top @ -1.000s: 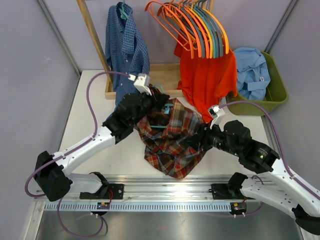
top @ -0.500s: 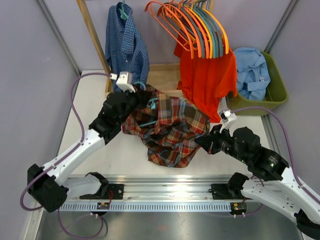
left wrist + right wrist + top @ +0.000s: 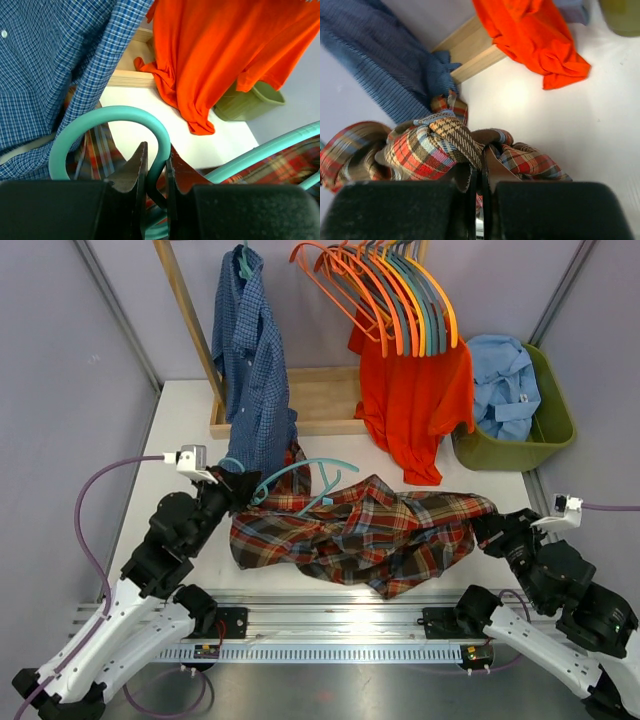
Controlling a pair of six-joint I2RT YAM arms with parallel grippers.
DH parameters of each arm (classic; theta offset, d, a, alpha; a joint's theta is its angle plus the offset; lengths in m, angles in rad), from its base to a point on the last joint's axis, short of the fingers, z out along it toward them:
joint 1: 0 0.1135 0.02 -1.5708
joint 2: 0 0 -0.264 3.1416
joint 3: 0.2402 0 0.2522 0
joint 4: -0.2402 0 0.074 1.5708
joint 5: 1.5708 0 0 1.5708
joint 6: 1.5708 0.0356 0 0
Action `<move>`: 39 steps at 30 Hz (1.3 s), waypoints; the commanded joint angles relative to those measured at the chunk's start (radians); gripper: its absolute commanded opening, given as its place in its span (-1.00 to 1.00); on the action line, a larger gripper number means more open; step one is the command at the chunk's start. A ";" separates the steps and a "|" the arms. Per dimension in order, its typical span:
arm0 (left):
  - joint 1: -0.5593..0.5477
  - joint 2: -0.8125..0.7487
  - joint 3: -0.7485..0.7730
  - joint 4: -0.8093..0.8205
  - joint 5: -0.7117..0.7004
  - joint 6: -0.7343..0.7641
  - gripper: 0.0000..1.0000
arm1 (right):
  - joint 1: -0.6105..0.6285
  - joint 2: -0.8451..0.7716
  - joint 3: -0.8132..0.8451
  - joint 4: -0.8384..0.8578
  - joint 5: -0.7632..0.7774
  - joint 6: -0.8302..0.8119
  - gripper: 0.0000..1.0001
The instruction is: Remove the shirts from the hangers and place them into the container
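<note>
A red-brown-green plaid shirt (image 3: 370, 535) lies stretched across the table between my two grippers. My left gripper (image 3: 232, 494) is shut on the hook of a teal hanger (image 3: 300, 475), whose arms partly sit in the shirt. The left wrist view shows that hook (image 3: 110, 117) pinched between the jaws of the left gripper (image 3: 156, 150). My right gripper (image 3: 490, 525) is shut on the plaid cloth (image 3: 420, 145) at its right end. A dark blue check shirt (image 3: 250, 350) and an orange-red shirt (image 3: 410, 400) hang at the back. The olive-green container (image 3: 555, 430) holds a light blue shirt (image 3: 500, 380).
A bunch of orange, teal and yellow hangers (image 3: 390, 290) hangs over the orange-red shirt. A flat wooden base frame (image 3: 325, 400) with an upright post (image 3: 185, 320) stands at the back. Grey walls close in both sides.
Both arms have moved apart, pulling the plaid shirt out flat and wide. The right gripper has shut on the cloth. The teal hanger now shows partly outside the shirt.
</note>
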 commanded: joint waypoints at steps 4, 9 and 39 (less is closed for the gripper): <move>0.012 -0.064 -0.051 -0.110 -0.060 0.027 -1.00 | -0.001 0.103 -0.066 0.050 0.143 0.057 -1.00; 0.012 -0.089 -0.105 0.165 0.057 -0.042 -1.00 | -0.003 0.323 -0.171 0.340 -0.177 -0.046 -1.00; 0.098 0.151 0.031 0.351 0.707 -0.100 -1.00 | 0.135 0.808 0.084 -0.038 -0.262 -0.155 0.85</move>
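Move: The right hand grips the far end of the plaid shirt. The shirt's middle sags about 22 cm to its left and some 22 cm below it; the red shirt hangs roughly 20 cm ahead and 10 cm left of it, a little lower. From the left hand, which holds the teal hanger by the hook, the plaid shirt's middle lies about 16 cm right, 9 cm back and 22 cm below, with the blue checked shirt hanging about 12 cm straight ahead. Leftward and down, about 20 cm each way, the right hand carries its end of the plaid shirt in over the middle, fingers tipping down; then it starts back up and to the right, opens wide and lets go. Meanwhile the left hand dips slightly, lifts the hanger clear some 15 cm above its starting height while drifting right, swings it clockwise about 30 degrees, and begins to sink, grip kept. ##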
